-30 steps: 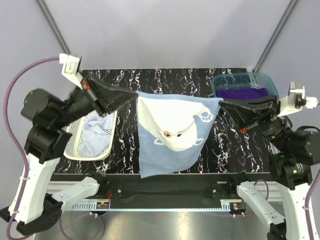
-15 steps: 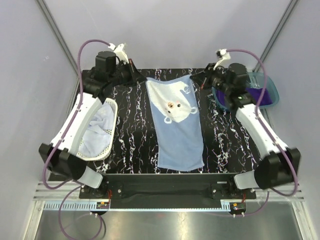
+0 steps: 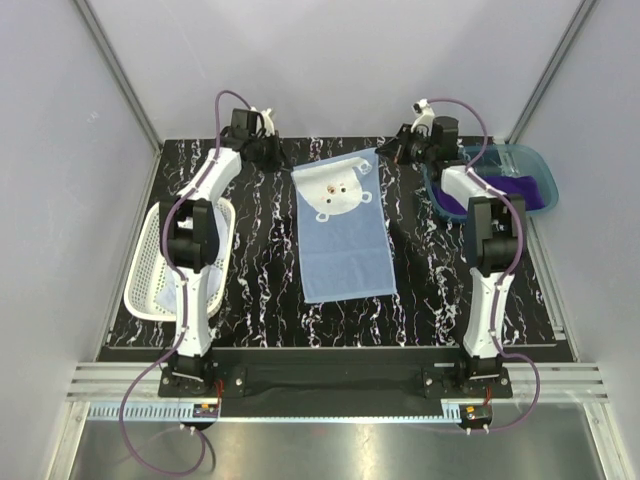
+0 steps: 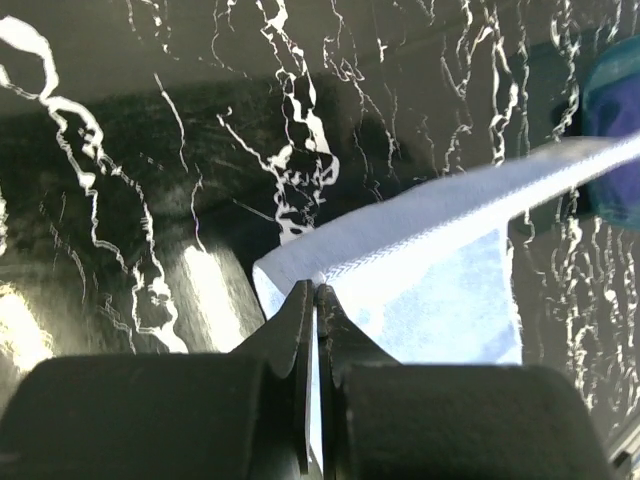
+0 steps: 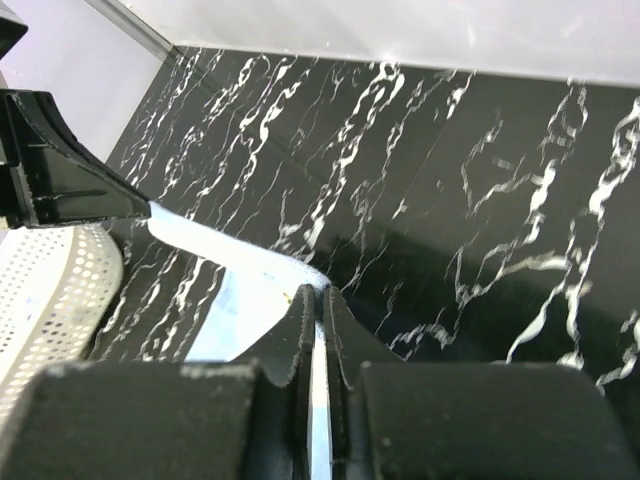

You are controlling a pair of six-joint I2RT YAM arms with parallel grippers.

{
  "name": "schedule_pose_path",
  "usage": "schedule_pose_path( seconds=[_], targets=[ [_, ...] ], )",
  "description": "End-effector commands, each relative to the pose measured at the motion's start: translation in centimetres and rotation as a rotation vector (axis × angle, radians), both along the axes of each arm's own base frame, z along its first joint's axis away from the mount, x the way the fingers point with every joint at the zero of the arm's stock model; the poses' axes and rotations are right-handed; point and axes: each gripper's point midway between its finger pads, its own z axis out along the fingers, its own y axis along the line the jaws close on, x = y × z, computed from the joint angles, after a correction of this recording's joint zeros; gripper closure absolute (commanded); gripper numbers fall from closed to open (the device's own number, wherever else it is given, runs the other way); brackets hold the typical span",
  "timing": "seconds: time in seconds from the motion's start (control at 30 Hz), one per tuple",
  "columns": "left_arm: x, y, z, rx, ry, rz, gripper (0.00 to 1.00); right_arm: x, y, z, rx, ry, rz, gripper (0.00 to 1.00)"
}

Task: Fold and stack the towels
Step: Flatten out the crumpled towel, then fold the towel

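Note:
The light blue towel with the bear face lies spread flat in the middle of the table, bear end toward the far edge. My left gripper is shut on its far left corner. Shut on the far right corner is my right gripper. The far hem is stretched taut between them, slightly above the table. A deep purple towel lies in the teal bin. A pale blue-white towel sits in the white basket, partly hidden by the left arm.
Both arms reach full length to the far edge of the black marbled table. The basket stands at the left, the bin at the far right. In the right wrist view I see the left gripper's fingers and the basket rim.
Both arms have stretched out toward the far edge, carrying the hanging bear towel away from the bases and laying it flat on the table. Both grips have held.

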Motion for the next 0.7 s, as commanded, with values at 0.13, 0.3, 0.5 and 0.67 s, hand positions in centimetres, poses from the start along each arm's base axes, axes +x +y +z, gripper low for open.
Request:
schedule_pose_path(
  seconds=[0.13,0.3,0.5,0.67],
  targets=[
    [1.8,-0.4,3.7,-0.027,-0.191,-0.076,1.0,1.5,-0.4,1.9,-0.003,-0.165,0.088,1.0],
    [0.3,-0.9,4.4,-0.058,-0.192,-0.109,1.0,0.7,-0.8,1.2,-0.037,-0.124,0.075,1.0],
    [-2.5,-0.8,4.7,-0.016,-0.182,-0.091,1.0,-2.3,-2.2,0.7,-0.093,-0.071,0.011,1.0],
    [-5.9,-1.5,3.7,0.05,-0.14,-0.118,1.0,-5.9,-2.6,-0.1,-0.097,-0.003,-0.001,1.0]
  ],
)
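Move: Each hand already pinches one far corner of the light-blue towel. The middle of its lying part is about 16 cm back and 15 to the right of the left hand, some 13 below; from the right hand, about 19 back, 11 left and 16 below. The white basket sits roughly 26 cm left and 23 back of the left hand, the blue bin some 30 cm right of the right hand and 2 farther out. Keeping the towel's far corners pinched in shut fingers, both hands finish the forward fling with barely 1 cm more reach, then reverse and draw the held edge about 5 cm back towards the bases, over the lying towel. The right hand also sinks nearly 4 cm; the left dips about 2 cm and comes back up to its starting height. Both wrists stay nearly steady. ##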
